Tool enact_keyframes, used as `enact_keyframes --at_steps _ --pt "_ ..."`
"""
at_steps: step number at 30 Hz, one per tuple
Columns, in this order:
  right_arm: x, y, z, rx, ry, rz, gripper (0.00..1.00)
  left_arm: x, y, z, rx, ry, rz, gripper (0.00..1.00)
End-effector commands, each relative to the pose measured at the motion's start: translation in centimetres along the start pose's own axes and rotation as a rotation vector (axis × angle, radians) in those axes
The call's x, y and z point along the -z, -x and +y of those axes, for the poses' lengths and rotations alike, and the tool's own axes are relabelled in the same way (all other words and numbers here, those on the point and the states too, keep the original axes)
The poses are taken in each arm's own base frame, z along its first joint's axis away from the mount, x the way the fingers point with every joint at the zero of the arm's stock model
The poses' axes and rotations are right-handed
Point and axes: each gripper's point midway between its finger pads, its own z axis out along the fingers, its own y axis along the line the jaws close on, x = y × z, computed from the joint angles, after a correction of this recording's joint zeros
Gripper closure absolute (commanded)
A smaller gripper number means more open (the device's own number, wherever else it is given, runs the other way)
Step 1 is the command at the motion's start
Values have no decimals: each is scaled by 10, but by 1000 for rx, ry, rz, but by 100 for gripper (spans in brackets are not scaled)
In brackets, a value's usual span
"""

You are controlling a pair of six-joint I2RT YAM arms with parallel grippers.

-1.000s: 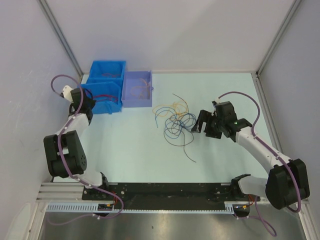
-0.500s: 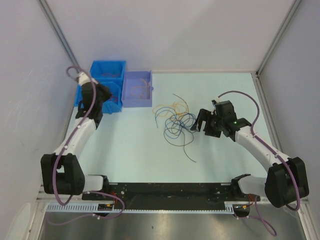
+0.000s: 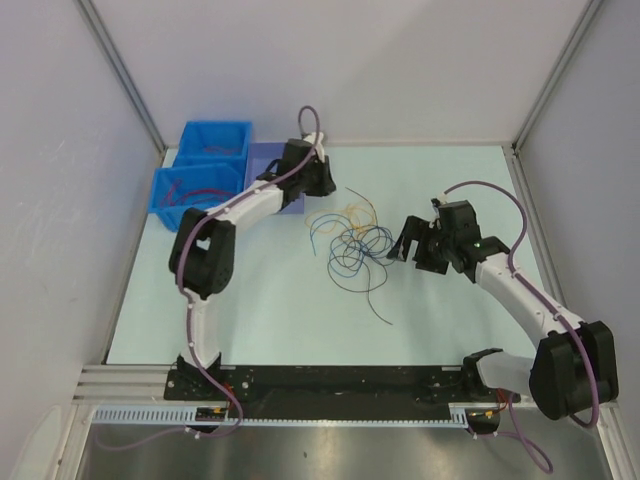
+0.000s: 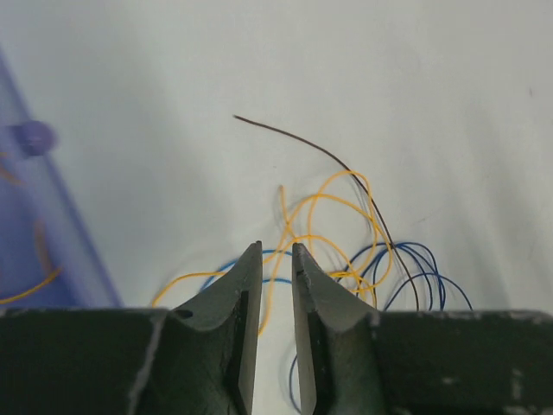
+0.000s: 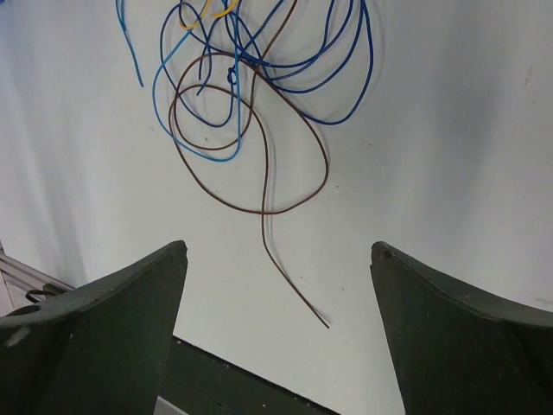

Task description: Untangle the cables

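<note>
The cables (image 3: 352, 242) lie in a loose tangle of blue, yellow and dark strands mid-table. My left gripper (image 3: 324, 186) hovers at the tangle's upper left edge, beside the lavender bin. In the left wrist view its jaws (image 4: 276, 246) are open by a narrow gap with nothing between them; yellow loops (image 4: 328, 216), blue loops (image 4: 415, 268) and a dark strand (image 4: 320, 147) lie beyond the tips. My right gripper (image 3: 402, 246) stands wide open just right of the tangle. In its wrist view (image 5: 278, 246) a brown cable (image 5: 259, 164) and blue loops (image 5: 328, 86) lie ahead, untouched.
Two blue bins (image 3: 215, 140) (image 3: 200, 195) stand at the back left, one holding red strands. A lavender bin (image 3: 268, 180) next to them holds some orange strands; its wall (image 4: 52, 225) shows at the left of the left wrist view. Walls enclose the table on three sides.
My left arm swung from the blue bins rightward across the lavender bin to the tangle's edge, and its jaws parted slightly. The right arm barely moved.
</note>
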Motion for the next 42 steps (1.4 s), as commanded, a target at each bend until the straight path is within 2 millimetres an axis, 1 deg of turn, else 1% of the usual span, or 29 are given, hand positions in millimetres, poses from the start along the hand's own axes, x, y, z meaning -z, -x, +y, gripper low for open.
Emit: enact_keyframes --at_steps 1,2,3,6,7,8,11,14,18,20,22,27,29,30,31,37,40,42 --pt "8 5 0 28 -3 -28 9 -24 -12 -33 -72 -74 73 73" --pt "8 5 -1 27 -6 -29 9 -28 -10 -38 -79 -78 79 73" --pt "7 4 -2 30 -8 -25 9 -36 -19 -37 -80 -72 101 72" --pt "7 5 -4 34 -13 -25 9 -43 -21 -36 -95 -58 127 70" --pt "7 4 -5 32 -16 -20 9 -47 -27 -32 -102 -46 142 68" --pt "6 3 -6 33 -18 -17 9 -47 -26 -29 -111 -31 147 67" --pt "4 3 -8 32 -22 -12 9 -48 -32 -21 -134 -6 167 65" --pt "1 3 -8 33 -17 -6 8 -51 -40 -18 -170 -13 188 63" --pt "-3 3 -7 27 -9 0 9 -56 -51 -17 -255 -30 230 56" --pt "-4 3 -8 27 -12 2 8 -58 -55 -12 -278 -16 251 55" --pt "-5 2 -8 25 -15 7 9 -59 -56 -10 -303 -16 258 55" --pt "-8 1 -10 24 -19 11 8 -65 -67 -8 -326 -40 292 53" --pt "-9 1 -10 22 -15 14 9 -67 -64 -10 -329 -41 290 53" --pt "-10 1 -10 19 -15 15 9 -69 -70 -9 -327 -45 304 53" --pt "-11 1 -10 19 -13 16 9 -70 -71 -13 -328 -56 305 53" --pt "-16 -1 -11 16 -9 29 8 -74 -77 -18 -338 -58 312 53" --pt "-17 -1 -12 19 -11 31 9 -74 -77 -18 -340 -54 311 54" --pt "-17 -1 -14 21 -17 30 9 -75 -77 -17 -340 -50 310 57"
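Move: The orange cable's loops lie some 6 cm to the right of the left hand, about 2 cm nearer the base and roughly 14 cm below it. The blue tangle sits about 8 cm nearer the base than the orange loops and 3 cm to their right; the brown cable's far end is some 8 cm beyond them. The purple bin stands about 12 cm left of the left hand and 7 cm farther out. From the right hand, the orange loops lie about 18 cm ahead and 12 cm left. Coming away from the purple bin, the left hand sinks about 11 cm towards the orange cable's loops, at first also swinging some 5 cm to the right, then dropping almost straight down and slowing just above them. On the way its fingers tip roughly 20 degrees steeper towards the table with a slight clockwise turn, and part from a quarter to nearly half open around the line of an orange strand, not yet closing on it, while the right hand stays wide open beside the tangle and sinks about 2 cm. ##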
